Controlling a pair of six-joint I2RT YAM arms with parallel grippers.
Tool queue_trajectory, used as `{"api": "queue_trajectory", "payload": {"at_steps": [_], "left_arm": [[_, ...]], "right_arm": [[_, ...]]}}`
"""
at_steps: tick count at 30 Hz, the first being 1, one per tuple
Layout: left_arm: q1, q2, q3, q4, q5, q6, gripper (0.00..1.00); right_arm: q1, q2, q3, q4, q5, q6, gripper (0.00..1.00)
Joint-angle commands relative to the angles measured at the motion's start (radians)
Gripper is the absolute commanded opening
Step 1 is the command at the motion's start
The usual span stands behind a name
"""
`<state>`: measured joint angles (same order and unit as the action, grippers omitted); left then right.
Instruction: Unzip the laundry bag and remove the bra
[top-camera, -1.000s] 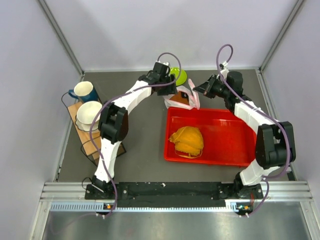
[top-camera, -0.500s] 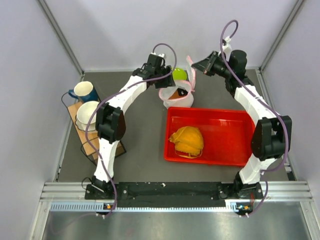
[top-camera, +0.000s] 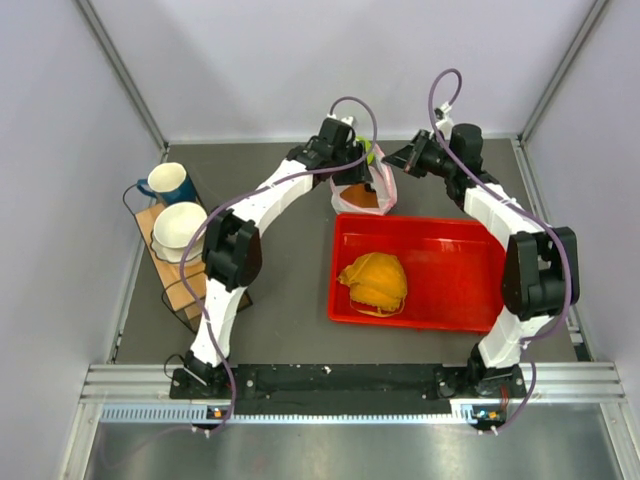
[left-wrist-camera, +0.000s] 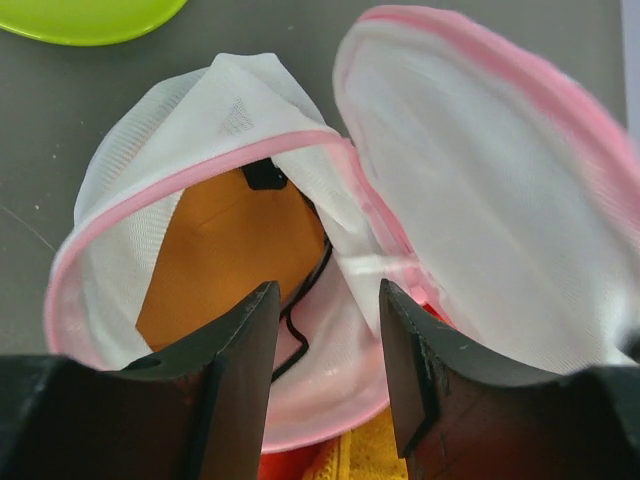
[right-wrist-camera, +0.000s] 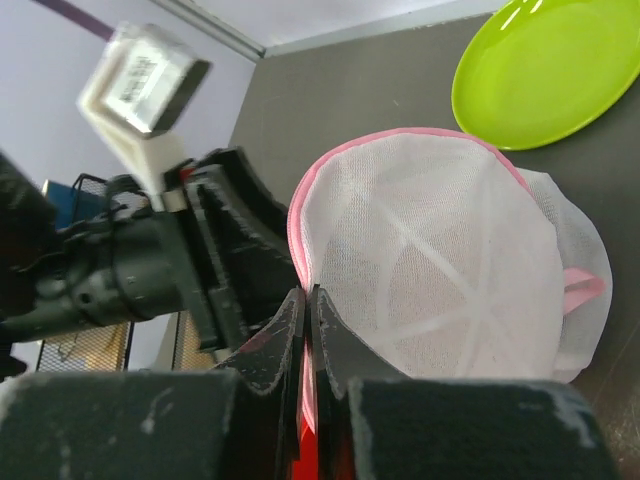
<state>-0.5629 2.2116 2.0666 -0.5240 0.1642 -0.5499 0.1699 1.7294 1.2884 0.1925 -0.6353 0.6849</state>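
Observation:
The laundry bag (top-camera: 384, 190) lies unzipped just beyond the red tray, its two white mesh halves (left-wrist-camera: 470, 190) parted. The orange bra (left-wrist-camera: 225, 250) with a thin dark strap (left-wrist-camera: 297, 318) sits in the lower half. My left gripper (left-wrist-camera: 325, 295) hovers open right over the bag's mouth, its fingers (left-wrist-camera: 240, 370) either side of the strap area and holding nothing. My right gripper (right-wrist-camera: 307, 292) is shut on the pink zipper rim of the upper half (right-wrist-camera: 430, 270), keeping it raised. Seen from above, both grippers (top-camera: 357, 176) (top-camera: 392, 160) meet at the bag.
A red tray (top-camera: 455, 285) holding a yellow-orange fabric bundle (top-camera: 374, 282) lies just in front of the bag. A lime-green plate (right-wrist-camera: 545, 70) sits behind the bag. At the left stands a wire rack with a blue mug (top-camera: 168, 184) and a white bowl (top-camera: 178, 226).
The right gripper lifted the bag's upper half high, then lowered it a little. The left gripper moved right over the open bag and its jaws narrowed somewhat.

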Motion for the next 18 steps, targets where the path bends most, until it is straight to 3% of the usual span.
{"api": "queue_trajectory", "payload": {"at_steps": [1, 7, 12, 18], "left_arm": [[0.002, 0.086, 0.090, -0.011, -0.057, 0.028, 0.50], [-0.012, 0.100, 0.011, 0.015, -0.132, 0.044, 0.53], [-0.019, 0.134, -0.014, 0.035, -0.180, 0.064, 0.70], [-0.040, 0.217, 0.069, 0.030, -0.195, 0.059, 0.68]], "right_arm": [[0.006, -0.013, 0.009, 0.064, -0.006, 0.001, 0.00], [0.006, -0.030, 0.012, 0.029, 0.000, -0.021, 0.00], [0.002, -0.041, 0.012, 0.022, 0.002, -0.030, 0.00], [0.003, -0.051, 0.019, 0.030, -0.004, -0.011, 0.00]]}}
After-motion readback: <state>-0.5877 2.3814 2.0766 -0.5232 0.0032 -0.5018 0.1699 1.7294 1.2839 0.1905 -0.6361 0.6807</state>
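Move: The orange bra still in the open laundry bag lies almost straight below the left hand, about 12 cm down and 1 cm to its left. From this hand, the lime plate is some 12 cm ahead and 2 cm left, and the yellow bra in the red bin is about 20 cm back and 1 cm right. For the right hand, pinching the raised bag rim, the orange bra is about 5 cm left, 1 cm back and 19 cm below. The left hand sinks about 10 cm through the bag's mouth towards the orange bra, drifting only about a centimetre forward, while its fingers tip some 10 degrees steeper downward. From halfway down the part-open fingers spread wider, ending either side of the orange cloth under the pink-edged rim and not yet closed on it, as the right hand stays still with its shut fingers keeping their pinch on the raised rim. ##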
